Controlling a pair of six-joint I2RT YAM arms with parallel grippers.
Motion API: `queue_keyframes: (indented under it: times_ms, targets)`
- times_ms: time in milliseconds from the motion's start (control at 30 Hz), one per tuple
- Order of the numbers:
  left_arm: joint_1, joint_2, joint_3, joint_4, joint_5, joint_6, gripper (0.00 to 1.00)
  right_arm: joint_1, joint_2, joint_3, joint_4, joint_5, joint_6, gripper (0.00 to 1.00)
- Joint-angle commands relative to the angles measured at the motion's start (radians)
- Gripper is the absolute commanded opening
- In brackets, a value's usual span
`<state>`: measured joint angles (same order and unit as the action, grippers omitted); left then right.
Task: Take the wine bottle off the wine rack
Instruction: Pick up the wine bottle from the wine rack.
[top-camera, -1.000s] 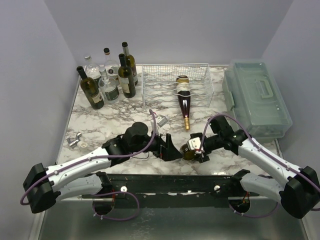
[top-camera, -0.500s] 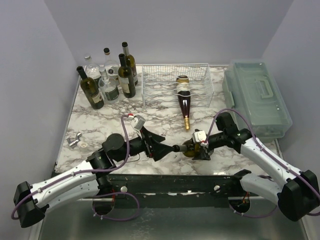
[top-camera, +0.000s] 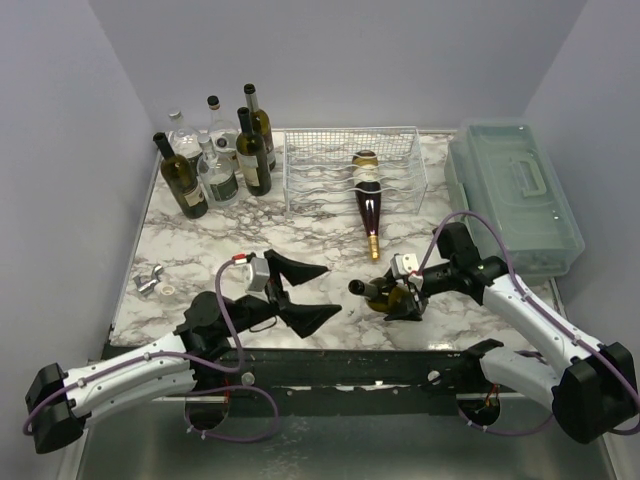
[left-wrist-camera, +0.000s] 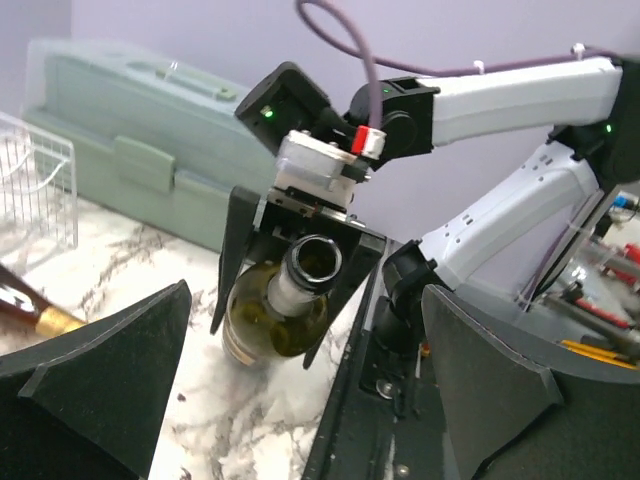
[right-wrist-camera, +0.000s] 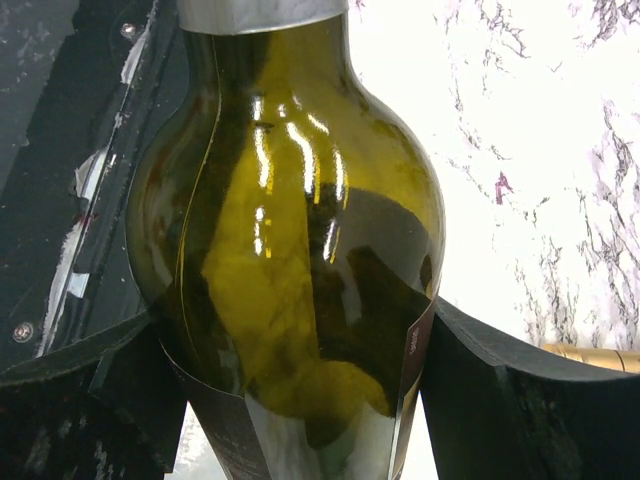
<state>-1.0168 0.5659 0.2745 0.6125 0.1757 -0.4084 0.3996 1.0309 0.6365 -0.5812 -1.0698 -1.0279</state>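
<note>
My right gripper (top-camera: 403, 296) is shut on the body of a green wine bottle (top-camera: 385, 296), held low over the marble near the front edge, with its open neck pointing left. The right wrist view is filled by the bottle (right-wrist-camera: 290, 250) between the black fingers (right-wrist-camera: 520, 390). My left gripper (top-camera: 302, 291) stands wide open and empty, just left of the neck. In its wrist view the bottle's mouth (left-wrist-camera: 315, 262) faces the spread fingers (left-wrist-camera: 90, 385). The white wire wine rack (top-camera: 320, 160) stands at the back. A dark red bottle (top-camera: 367, 208) with a gold neck lies in it, sticking out forward.
Several upright bottles (top-camera: 215, 155) stand at the back left. A translucent green-grey plastic box (top-camera: 515, 195) with a handle lies along the right side. A small metal piece (top-camera: 150, 282) sits near the left edge. The black base rail (top-camera: 350, 365) runs along the front.
My left gripper has drawn back to the left, away from the bottle's neck, and stayed fully open. The right gripper has kept its hold and turned slightly with the bottle.
</note>
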Motion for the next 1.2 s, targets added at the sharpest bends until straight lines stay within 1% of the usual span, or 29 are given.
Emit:
queue_keyframes:
  times_ms: [0, 133, 267, 400, 600, 900, 1067, 1167]
  targets:
    - [-0.09, 0.065, 0.017, 0.096, 0.016, 0.282, 0.99, -0.012, -0.014, 0.047, 0.009, -0.099, 0.017, 0.0]
    - [-0.155, 0.113, 0.03, 0.103, -0.045, 0.45, 0.99, -0.017, -0.016, 0.044, 0.009, -0.104, 0.017, 0.0]
    - [-0.195, 0.191, 0.054, 0.131, -0.092, 0.535, 0.99, -0.018, -0.014, 0.042, 0.011, -0.108, 0.017, 0.0]
    - [-0.211, 0.293, 0.079, 0.199, -0.12, 0.554, 0.99, -0.019, -0.015, 0.039, 0.011, -0.106, 0.015, 0.0]
    - [-0.22, 0.421, 0.098, 0.322, -0.152, 0.517, 0.98, -0.023, -0.02, 0.037, 0.01, -0.107, 0.013, 0.0]
    - [-0.22, 0.503, 0.126, 0.372, -0.141, 0.46, 0.73, -0.024, -0.023, 0.035, 0.007, -0.11, 0.007, 0.0]
    - [-0.22, 0.521, 0.124, 0.392, -0.144, 0.445, 0.62, -0.024, -0.024, 0.034, 0.006, -0.109, 0.006, 0.0]
    - [-0.221, 0.531, 0.124, 0.401, -0.149, 0.443, 0.58, -0.024, -0.022, 0.034, 0.006, -0.11, 0.006, 0.0]
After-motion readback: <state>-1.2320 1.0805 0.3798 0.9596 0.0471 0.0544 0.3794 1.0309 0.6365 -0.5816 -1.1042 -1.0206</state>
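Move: The neck of the wine bottle, held tilted in the right hand, is about 10 cm to the left hand's right, level with it fore and aft, and some 5 cm lower. From the left hand, the gold-necked bottle lies about 19 cm ahead and 13 cm right, the wine rack about 28 cm ahead and 10 cm right, both roughly 16 cm lower. From the right hand, the neck is about 5 cm left, 2 cm ahead and 8 cm above. Left hand goes right about 8 cm, sinking slightly, wrist rolling some 20 degrees, fingers part-closing about the bottle's mouth. ##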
